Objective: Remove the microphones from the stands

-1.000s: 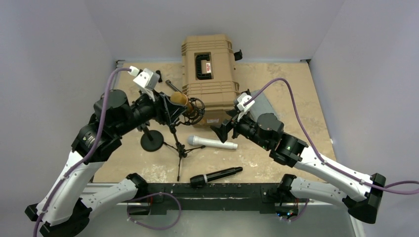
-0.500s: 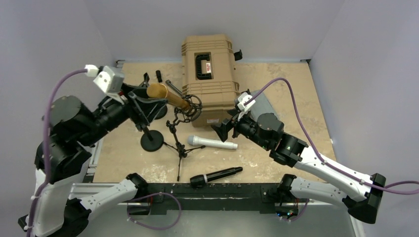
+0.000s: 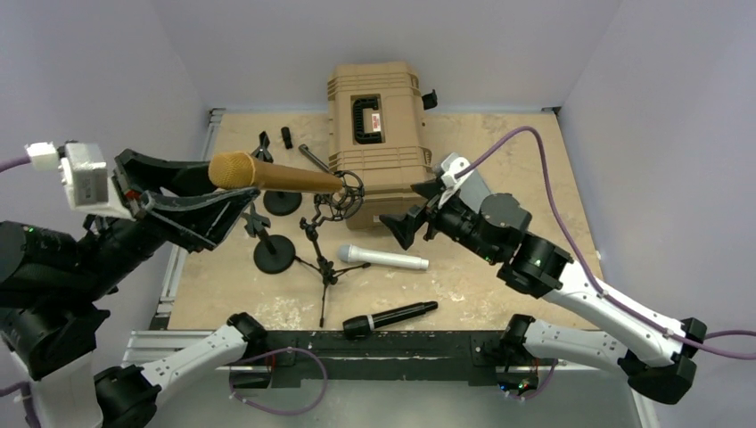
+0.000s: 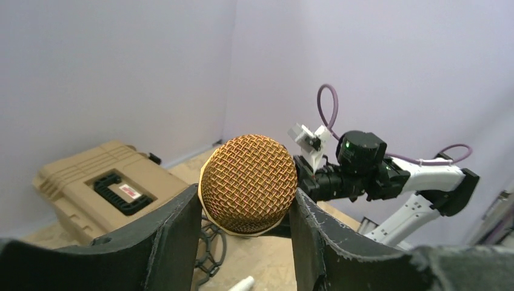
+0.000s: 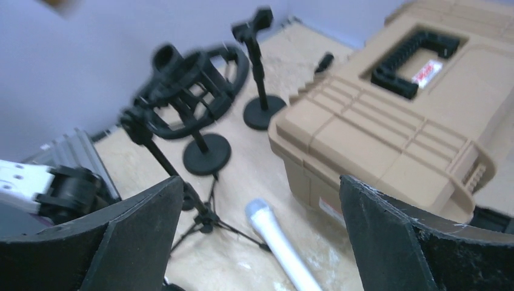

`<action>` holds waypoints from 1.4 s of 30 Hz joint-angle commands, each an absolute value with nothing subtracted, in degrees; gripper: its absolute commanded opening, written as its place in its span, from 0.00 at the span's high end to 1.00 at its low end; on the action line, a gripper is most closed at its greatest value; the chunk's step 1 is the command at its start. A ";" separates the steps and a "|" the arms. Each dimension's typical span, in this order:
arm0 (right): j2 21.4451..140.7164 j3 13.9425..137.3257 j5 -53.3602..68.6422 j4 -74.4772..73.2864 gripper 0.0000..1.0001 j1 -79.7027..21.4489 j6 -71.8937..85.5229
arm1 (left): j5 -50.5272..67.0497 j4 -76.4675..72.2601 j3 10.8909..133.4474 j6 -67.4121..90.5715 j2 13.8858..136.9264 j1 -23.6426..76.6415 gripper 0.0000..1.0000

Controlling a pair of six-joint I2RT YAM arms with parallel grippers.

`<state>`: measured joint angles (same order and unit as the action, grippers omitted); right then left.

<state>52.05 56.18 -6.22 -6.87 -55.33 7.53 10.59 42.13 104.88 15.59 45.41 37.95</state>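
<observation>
My left gripper (image 3: 227, 185) is shut on the mesh head of a gold microphone (image 3: 267, 175) and holds it high, lying level. The head fills the gap between the fingers in the left wrist view (image 4: 248, 182). In the top view its tail end overlaps the black shock mount (image 3: 346, 198) on the tripod stand (image 3: 321, 259). In the right wrist view the mount's ring (image 5: 188, 91) looks empty, and a gold tip (image 5: 60, 5) shows at the top left. My right gripper (image 3: 406, 220) is open and empty, just right of the stand.
A tan hard case (image 3: 379, 125) stands behind the stand. A white microphone (image 3: 383, 259) and a black microphone (image 3: 390, 317) lie on the table. Two small round-base stands (image 3: 274, 252) (image 3: 283, 201) stand left of the tripod. Small black parts lie at the back left.
My left arm has risen and drawn back to the left with the gold microphone, sliding it out along the shock mount. My right gripper has shifted slightly up and stayed open.
</observation>
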 commanded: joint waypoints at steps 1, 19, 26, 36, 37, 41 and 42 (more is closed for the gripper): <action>48.71 65.31 -1.16 -8.27 0.01 -55.20 7.61 | 17.82 38.43 103.37 21.57 51.14 38.03 1.00; 53.03 72.87 18.56 -11.96 0.08 -55.13 8.66 | 37.09 17.77 87.07 42.49 57.48 38.40 1.00; 53.92 72.34 10.04 -15.46 0.22 -55.19 7.37 | 37.46 16.85 83.70 43.34 57.31 39.94 1.00; 51.29 70.34 8.65 -17.53 0.98 -55.20 0.79 | 38.93 16.65 83.02 42.82 58.01 40.42 0.78; 50.68 70.18 7.50 -18.27 1.00 -55.20 -1.10 | 38.43 16.92 82.93 42.31 57.63 40.35 0.63; 48.29 70.42 0.40 -23.82 1.00 -55.18 -8.07 | 32.78 22.03 83.68 35.71 54.03 40.39 0.23; 48.04 70.47 -1.53 -25.74 1.00 -55.17 -10.37 | 30.19 24.57 84.35 33.34 52.97 40.39 0.20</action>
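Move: My left hand already holds the golden microphone by its head, the shaft slanting down so its middle is roughly 3 cm ahead, 6 right and 7 below. My open right hand sits about 11 cm ahead, 23 right and 23 below my left. From my right hand that microphone's middle is some 8 cm back, 17 left and 16 up; the empty ring mount stands level ahead, 11 left, 2 below; the white microphone lies about 3 ahead, 4 left, 33 below. I pass the golden microphone across: my left hand swings it about 15 cm right and 10 down, slightly forward, tipping down and turning clockwise. My open right hand rises some 15 cm while drawing back and turning counter-clockwise, then sinks about half that and closes on the shaft. Finally my left fingers open and release the head. ##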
